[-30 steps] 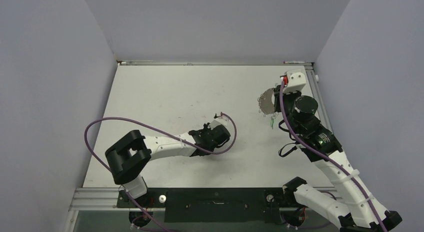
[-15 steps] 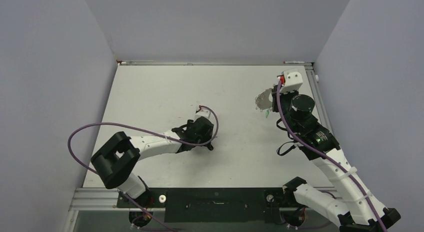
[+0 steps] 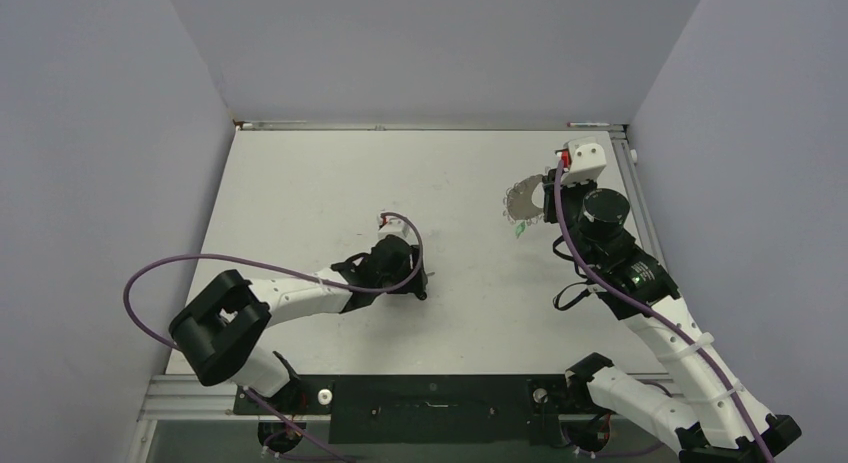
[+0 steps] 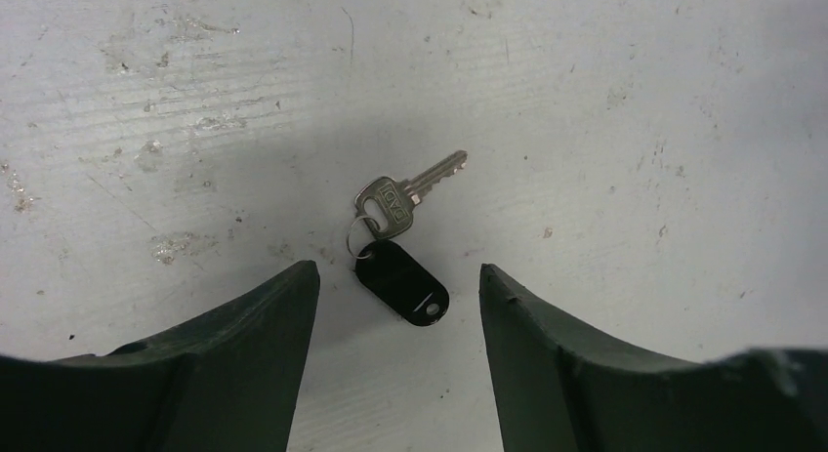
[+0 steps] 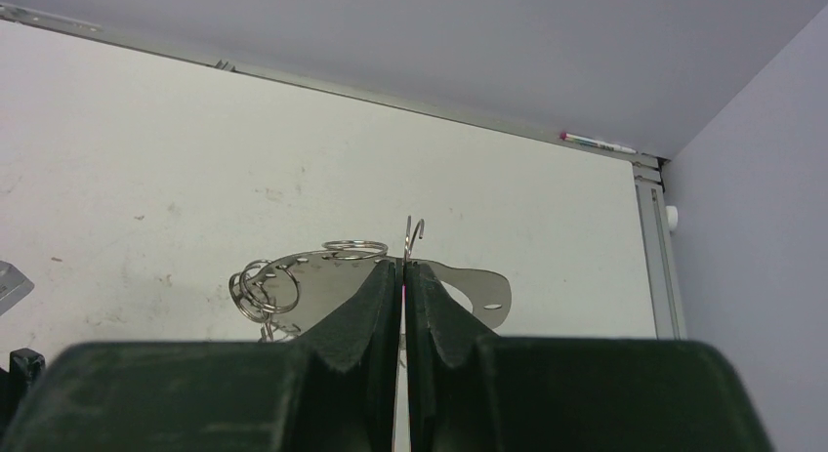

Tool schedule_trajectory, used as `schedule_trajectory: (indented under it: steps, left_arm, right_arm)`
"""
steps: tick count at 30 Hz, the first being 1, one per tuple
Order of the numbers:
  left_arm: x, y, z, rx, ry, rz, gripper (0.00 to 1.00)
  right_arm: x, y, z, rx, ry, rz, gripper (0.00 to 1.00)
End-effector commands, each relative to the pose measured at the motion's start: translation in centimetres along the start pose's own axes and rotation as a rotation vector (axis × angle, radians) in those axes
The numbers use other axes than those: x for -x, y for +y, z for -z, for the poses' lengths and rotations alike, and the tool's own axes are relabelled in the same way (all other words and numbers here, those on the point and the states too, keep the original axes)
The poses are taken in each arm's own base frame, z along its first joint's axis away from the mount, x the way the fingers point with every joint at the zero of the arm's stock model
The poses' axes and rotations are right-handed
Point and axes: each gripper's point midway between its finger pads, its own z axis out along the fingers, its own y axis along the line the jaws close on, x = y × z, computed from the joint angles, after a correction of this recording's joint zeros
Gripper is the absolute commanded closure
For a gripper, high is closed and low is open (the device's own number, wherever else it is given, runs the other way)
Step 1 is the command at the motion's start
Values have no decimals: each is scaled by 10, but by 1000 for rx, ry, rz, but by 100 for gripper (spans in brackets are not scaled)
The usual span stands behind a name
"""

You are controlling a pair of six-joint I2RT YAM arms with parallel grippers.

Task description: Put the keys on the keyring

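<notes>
A small silver key (image 4: 408, 192) lies flat on the table, joined by a little ring to a black plastic tag (image 4: 402, 283). My left gripper (image 4: 398, 269) is open just above the table, one finger on each side of the black tag, touching nothing. From the top view the key (image 3: 421, 294) is a dark speck at the left gripper (image 3: 405, 273). My right gripper (image 5: 403, 268) is shut on the thin wire of the keyring (image 5: 414, 229), held above the table. Silver pieces (image 5: 266, 290) hang on it. The top view shows the keyring (image 3: 523, 198) with its green tag (image 3: 519, 229).
Grey walls close in the white table (image 3: 330, 183) on three sides. A metal rail (image 3: 632, 173) runs along the right edge beside the right arm. The left arm's purple cable (image 3: 150, 283) loops out over the table's left edge.
My left gripper has opened; the key with its black tag now lies free on the table. The keyring has swung slightly left in the right gripper.
</notes>
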Motion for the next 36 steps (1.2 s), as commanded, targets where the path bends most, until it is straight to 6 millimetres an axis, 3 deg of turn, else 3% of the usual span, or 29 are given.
schedule_trajectory:
  steps: [1, 21, 27, 34, 36]
  left_arm:
    - [19, -13, -5, -5, -36, 70, 44]
    - [7, -3, -25, 50, -4, 69, 59]
    - [6, -1, -27, 55, -2, 71, 73]
    - [9, -1, -23, 55, -21, 70, 99]
    - [13, -1, -19, 56, -37, 68, 100]
  right_arm:
    - [15, 4, -3, 8, -64, -35, 95]
    - [13, 6, -3, 12, -63, -34, 95]
    - [13, 6, -3, 14, -64, -34, 95]
    - [13, 6, -2, 13, -65, -35, 95]
    - [14, 5, -2, 11, -66, -35, 95]
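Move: The left hand's open fingers hang just above the key's small ring, about 1 cm ahead, straight in line sideways and 3 cm below. The key lies roughly 2 cm ahead and 3 cm to the right, the black tag about 1 cm back and 2 cm right, both some 3 cm below. From the right hand, still holding the keyring, the small ring is about 24 cm left, 3 cm back and 32 cm down. The left hand sinks about 2.5 cm, easing 1 cm forward, and shuts its fingertips on the key's small ring. ##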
